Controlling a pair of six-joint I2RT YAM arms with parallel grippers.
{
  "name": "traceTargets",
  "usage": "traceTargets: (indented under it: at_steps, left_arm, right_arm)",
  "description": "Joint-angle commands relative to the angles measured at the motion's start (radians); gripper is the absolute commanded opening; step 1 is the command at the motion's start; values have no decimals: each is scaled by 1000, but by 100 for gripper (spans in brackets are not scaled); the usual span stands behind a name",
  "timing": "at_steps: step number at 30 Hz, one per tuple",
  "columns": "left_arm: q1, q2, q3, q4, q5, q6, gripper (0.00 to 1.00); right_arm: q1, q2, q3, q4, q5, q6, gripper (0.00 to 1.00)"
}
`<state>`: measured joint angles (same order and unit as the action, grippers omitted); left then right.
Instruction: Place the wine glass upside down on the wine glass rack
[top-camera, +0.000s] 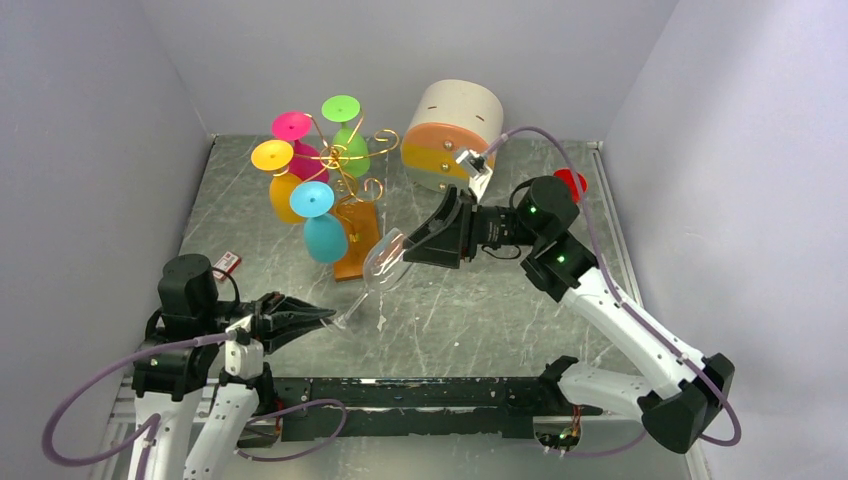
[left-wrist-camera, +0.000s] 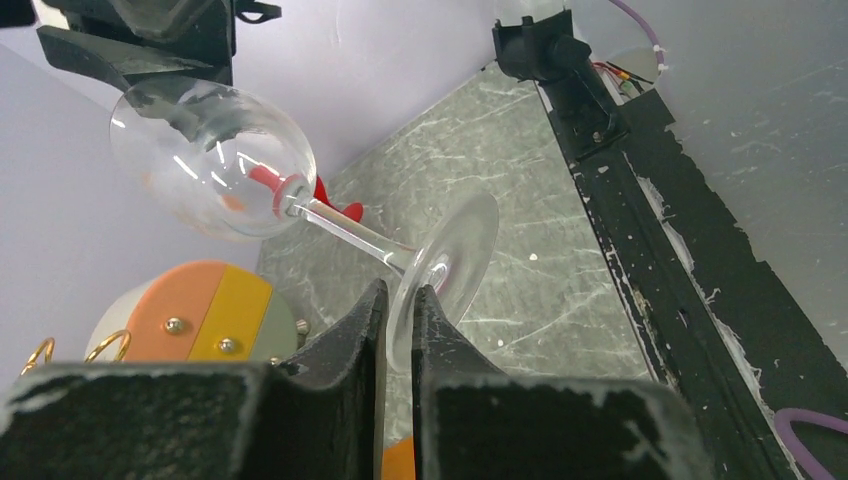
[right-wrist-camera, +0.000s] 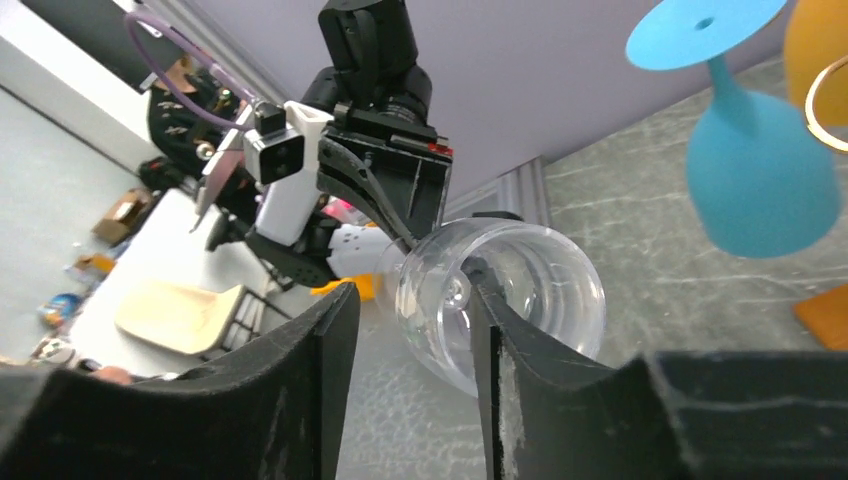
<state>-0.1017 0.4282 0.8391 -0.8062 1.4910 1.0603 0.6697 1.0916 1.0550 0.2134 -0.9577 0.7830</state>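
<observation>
The clear wine glass (top-camera: 385, 262) lies tilted in the air between both arms, with its foot toward the left. My left gripper (top-camera: 325, 315) is shut on the rim of the foot (left-wrist-camera: 450, 250), which sits edge-on between the jaws of my left gripper (left-wrist-camera: 400, 300). My right gripper (top-camera: 410, 245) is at the bowl (right-wrist-camera: 520, 290). Its jaws stand apart: one finger (right-wrist-camera: 480, 300) is inside the bowl, the other (right-wrist-camera: 335, 320) is outside with a gap to the glass wall. The wine glass rack (top-camera: 345, 160), gold wire on a brown wooden base (top-camera: 358, 250), stands just behind.
Pink (top-camera: 292, 127), green (top-camera: 341, 108), yellow (top-camera: 272, 156) and blue (top-camera: 325, 235) glasses hang upside down on the rack. A round cream drawer box (top-camera: 450, 135) stands at the back. A red item (top-camera: 570, 182) is by the right wall, a small red-and-white item (top-camera: 228, 262) at left.
</observation>
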Motion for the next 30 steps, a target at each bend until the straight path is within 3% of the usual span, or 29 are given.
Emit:
traceTargets:
  at_steps: [1, 15, 30]
  left_arm:
    - [7, 38, 62, -9, 29, 114, 7]
    - [7, 40, 67, 3, 42, 110, 7]
    - [7, 23, 43, 151, -4, -24, 7]
  right_arm:
    - [15, -84, 6, -96, 78, -98, 52]
    - [13, -166, 6, -236, 329, -234, 65]
    - [30, -297, -105, -227, 482, -463, 62]
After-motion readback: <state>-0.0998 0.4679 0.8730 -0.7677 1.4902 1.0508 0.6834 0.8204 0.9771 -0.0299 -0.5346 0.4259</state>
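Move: The left hand pinches the foot of the clear wine glass, its middle about 5 cm ahead, 7 cm right and 5 cm up. The rack's free front hook lies some 25 cm ahead, 7 cm right, roughly level; the blue glass hangs about 22 cm ahead, 2 cm left, 8 cm lower. From the right hand, at the bowl, the wine glass's middle is roughly 8 cm left, 4 cm back and 4 cm down. Right hand opens wider, leaves the bowl 5 cm rightward and forward, turning clockwise; left keeps pinching the foot. ##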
